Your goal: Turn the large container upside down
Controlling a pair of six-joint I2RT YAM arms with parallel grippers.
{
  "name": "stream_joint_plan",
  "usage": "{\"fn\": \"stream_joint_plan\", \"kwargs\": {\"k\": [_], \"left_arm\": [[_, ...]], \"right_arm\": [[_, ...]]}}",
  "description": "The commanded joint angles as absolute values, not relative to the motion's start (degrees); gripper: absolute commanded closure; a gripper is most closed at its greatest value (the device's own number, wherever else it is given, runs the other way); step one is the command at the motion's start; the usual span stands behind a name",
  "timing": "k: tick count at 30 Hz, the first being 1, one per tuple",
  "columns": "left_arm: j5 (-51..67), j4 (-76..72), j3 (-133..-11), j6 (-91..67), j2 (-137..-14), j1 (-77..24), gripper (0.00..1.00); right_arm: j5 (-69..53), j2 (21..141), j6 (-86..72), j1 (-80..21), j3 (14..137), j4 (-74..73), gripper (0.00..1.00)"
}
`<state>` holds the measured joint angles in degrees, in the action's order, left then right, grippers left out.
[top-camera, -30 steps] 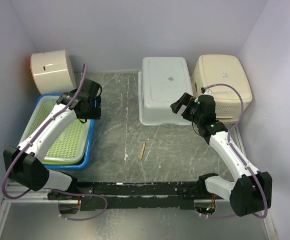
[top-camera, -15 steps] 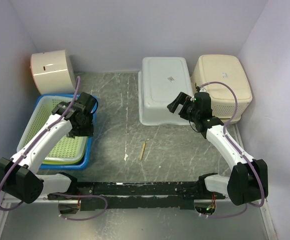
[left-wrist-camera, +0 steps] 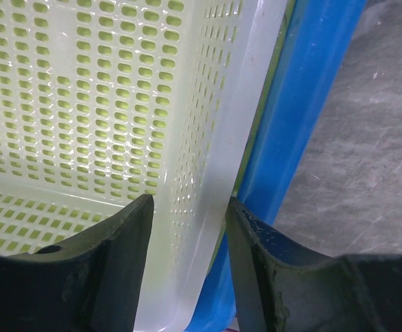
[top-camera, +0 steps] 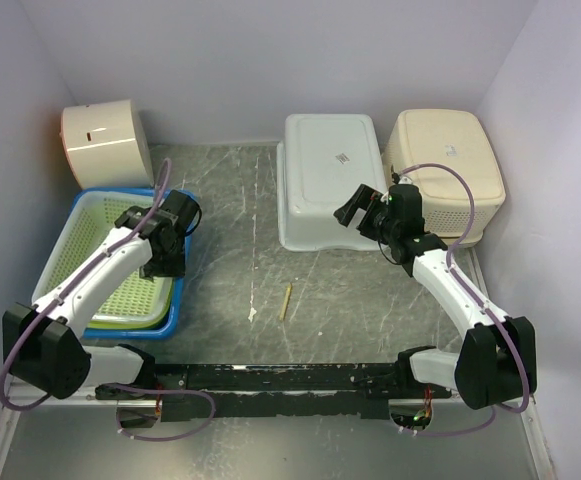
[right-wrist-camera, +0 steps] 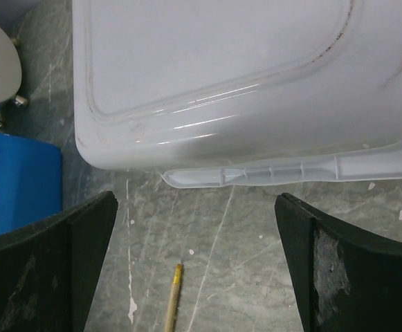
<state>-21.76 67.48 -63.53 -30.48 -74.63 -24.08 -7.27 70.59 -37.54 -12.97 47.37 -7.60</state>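
Note:
A large white container (top-camera: pixel 328 175) lies base up at the back of the table, its rim flange (right-wrist-camera: pixel 284 171) on the surface. My right gripper (top-camera: pixel 352 210) hovers open at its near right corner, and the wrist view shows nothing between its fingers (right-wrist-camera: pixel 195 196). On the left, a pale green perforated basket (top-camera: pixel 120 270) sits nested in a blue tray (top-camera: pixel 177 300). My left gripper (top-camera: pixel 170 266) is over their right-hand side. Its jaws (left-wrist-camera: pixel 190 200) straddle the basket wall (left-wrist-camera: pixel 214 138), narrowed around it.
A cream perforated basket (top-camera: pixel 445 160) stands base up at the back right, beside the white container. A cream round box (top-camera: pixel 105 140) is at the back left. A pencil (top-camera: pixel 286 298) lies mid-table. Purple walls close in on three sides.
My left gripper has slid nearer along the tray's right side, lowered over the walls, and narrowed its jaws. My right gripper has shifted slightly left along the white container's front.

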Motion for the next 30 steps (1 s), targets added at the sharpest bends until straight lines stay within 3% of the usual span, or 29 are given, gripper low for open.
{"fn": "stream_joint_plan", "kwargs": {"k": [1,3,5,11,18,30], "left_arm": [[-23.4,64.6,-61.5,-30.7,-76.6,-23.9,0.46],[-24.1,65.0,-62.3,-30.5,-77.9,-23.9,0.54],[-25.6,66.5,-64.9,-30.6,-78.6,-23.9,0.69],[-30.7,73.6,-79.0,-29.3,-78.2,-23.9,0.92],[-27.5,79.8,-101.5,-25.8,-81.7,-23.9,0.93],[-7.3,64.9,-125.0,-21.2,-85.0,-23.9,0.93]], "right_arm": [[-7.4,69.7,-37.6,-13.0,48.3,-6.7,0.00],[-7.4,69.6,-37.6,-13.0,48.4,-6.8,0.00],[-7.4,69.4,-37.6,-13.0,48.5,-6.9,0.00],[-7.3,68.8,-37.9,-13.0,48.4,-6.7,0.00],[-7.6,69.4,-38.2,-12.9,48.9,-5.9,0.00],[-6.9,68.0,-38.4,-13.0,48.7,-6.8,0.00]]}}
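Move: Straddling the right-hand rim of the white mesh basket, the left hand's open fingers have that basket's middle about 11 cm to their left, 1 cm ahead and 5 cm below. Around and under it sits the blue tub, its middle some 9 cm left, 1 cm ahead and 8 cm down; the cream drum stands roughly 24 cm ahead and 13 cm left. From the right hand, the basket is some 47 cm left and 10 cm back, about 8 cm lower. Dipping about 1.5 cm over the basket's right rim, the left hand closes its fingers and pinches that wall, one finger inside and one outside. It then pulls up some 25 cm, drifting forward and, late on, rightward, out of the blue tub, the wrist tilting the fingertips forward by roughly 30 degrees and dropping its left side somewhat. The grip is kept. ##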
